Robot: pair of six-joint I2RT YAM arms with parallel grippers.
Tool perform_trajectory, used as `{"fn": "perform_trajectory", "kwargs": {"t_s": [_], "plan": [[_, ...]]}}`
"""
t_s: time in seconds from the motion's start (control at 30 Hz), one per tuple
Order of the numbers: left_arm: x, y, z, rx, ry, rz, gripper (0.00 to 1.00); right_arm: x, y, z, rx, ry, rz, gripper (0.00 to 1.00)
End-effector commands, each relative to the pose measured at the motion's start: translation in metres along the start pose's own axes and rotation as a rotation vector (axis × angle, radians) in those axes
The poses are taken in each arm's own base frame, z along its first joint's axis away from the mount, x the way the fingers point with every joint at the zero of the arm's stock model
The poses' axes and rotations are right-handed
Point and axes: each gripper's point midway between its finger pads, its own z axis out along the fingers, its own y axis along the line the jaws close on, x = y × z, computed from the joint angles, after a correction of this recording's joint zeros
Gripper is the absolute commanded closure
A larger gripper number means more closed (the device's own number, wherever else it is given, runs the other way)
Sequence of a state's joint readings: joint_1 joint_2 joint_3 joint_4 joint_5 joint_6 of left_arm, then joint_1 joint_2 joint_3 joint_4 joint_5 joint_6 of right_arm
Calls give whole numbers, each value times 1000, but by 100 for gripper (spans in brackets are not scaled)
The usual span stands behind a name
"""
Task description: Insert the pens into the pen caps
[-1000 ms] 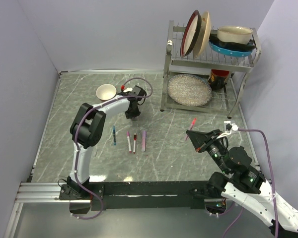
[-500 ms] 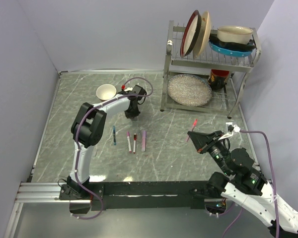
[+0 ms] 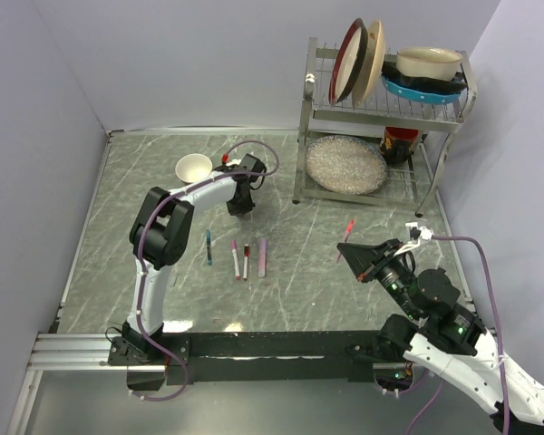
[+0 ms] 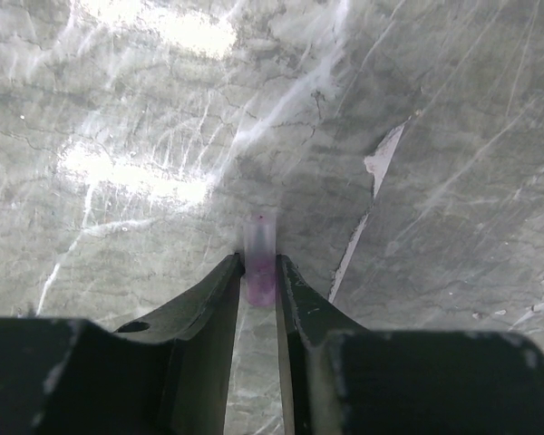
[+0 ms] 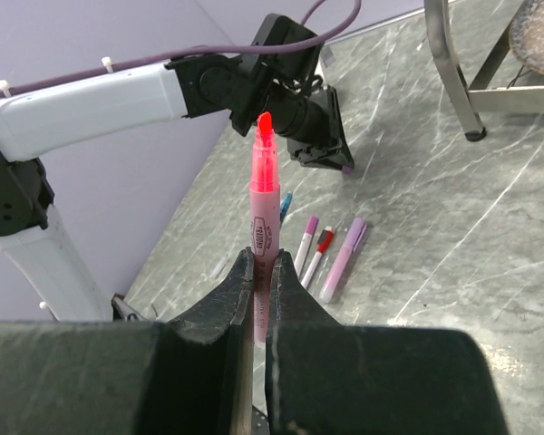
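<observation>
My right gripper (image 3: pixel 354 255) is shut on a pink pen (image 5: pixel 264 208) with a bare red-orange tip, held upright above the table's right side; its fingertips (image 5: pixel 246 265) clamp the lower barrel. My left gripper (image 3: pixel 242 210) is low over the table's back middle, shut on a short lilac pen cap (image 4: pixel 259 263) that sticks out past its fingertips. The same left gripper (image 5: pixel 329 149) shows beyond the pink pen's tip. In a row on the table lie a teal pen (image 3: pixel 208 246), a pink-ended pen (image 3: pixel 235 257), a red-ended pen (image 3: pixel 246 260) and a lilac pen (image 3: pixel 262 256).
A white bowl (image 3: pixel 194 168) stands at the back, left of my left gripper. A metal dish rack (image 3: pixel 381 109) with plates and bowls fills the back right, a clear glass plate (image 3: pixel 345 164) on its lower shelf. Walls enclose the table on three sides.
My right gripper has shifted slightly left with the pink pen. My left gripper has stayed almost in place.
</observation>
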State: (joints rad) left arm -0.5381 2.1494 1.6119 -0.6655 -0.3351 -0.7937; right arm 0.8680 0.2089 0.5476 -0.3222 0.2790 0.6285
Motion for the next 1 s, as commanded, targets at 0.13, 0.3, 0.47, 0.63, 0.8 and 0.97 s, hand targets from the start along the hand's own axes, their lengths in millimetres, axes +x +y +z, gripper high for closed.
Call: {"fn": "perform_trajectory", "kwargs": {"t_s": [0.13,0.3,0.47,0.63,0.8,0.97], "plan": [[46,51,44,-167,133,84,75,9,4,5,-12,29,37,100],[43,45,44,-132,135,70,92,18,5,9,-22,65,44,100],[37,36,17,-49,99,30,99,36,17,14,-99,136,24,100],[29,-3,-64,256,10,18,99,60,30,24,-174,220,53,100],[28,-49,-168,768,-99,-42,99,80,46,32,-297,252,98,100],[50,-46,-269,1193,-143,-46,99,101,72,29,-469,338,124,100]]}}
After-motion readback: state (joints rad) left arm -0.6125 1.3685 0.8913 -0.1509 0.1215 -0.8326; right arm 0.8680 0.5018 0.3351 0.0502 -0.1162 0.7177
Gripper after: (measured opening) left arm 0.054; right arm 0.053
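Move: The clear pinkish cap lies on the table right between the left hand's parted fingertips, practically at the hand point. From that hand the bowl is about 12 cm ahead and 12 cm left. The red-capped marker is some 13 cm back, almost in line, and the purple pen equally far back but 5 cm right. From the right hand, already holding the pink pen, the cap lies roughly 25 cm ahead, 21 cm left and 26 cm below. The left fingers close on the clear cap and pinch it, then the arm speeds up and lifts it about 13 cm while drawing back as far and somewhat right, the fingers swinging out to the right. The right hand keeps its grip on the pink pen and carries it left and down, some 9 and 8 cm, towards the cap, turning about 20 degrees counter-clockwise and tipping slightly down. ##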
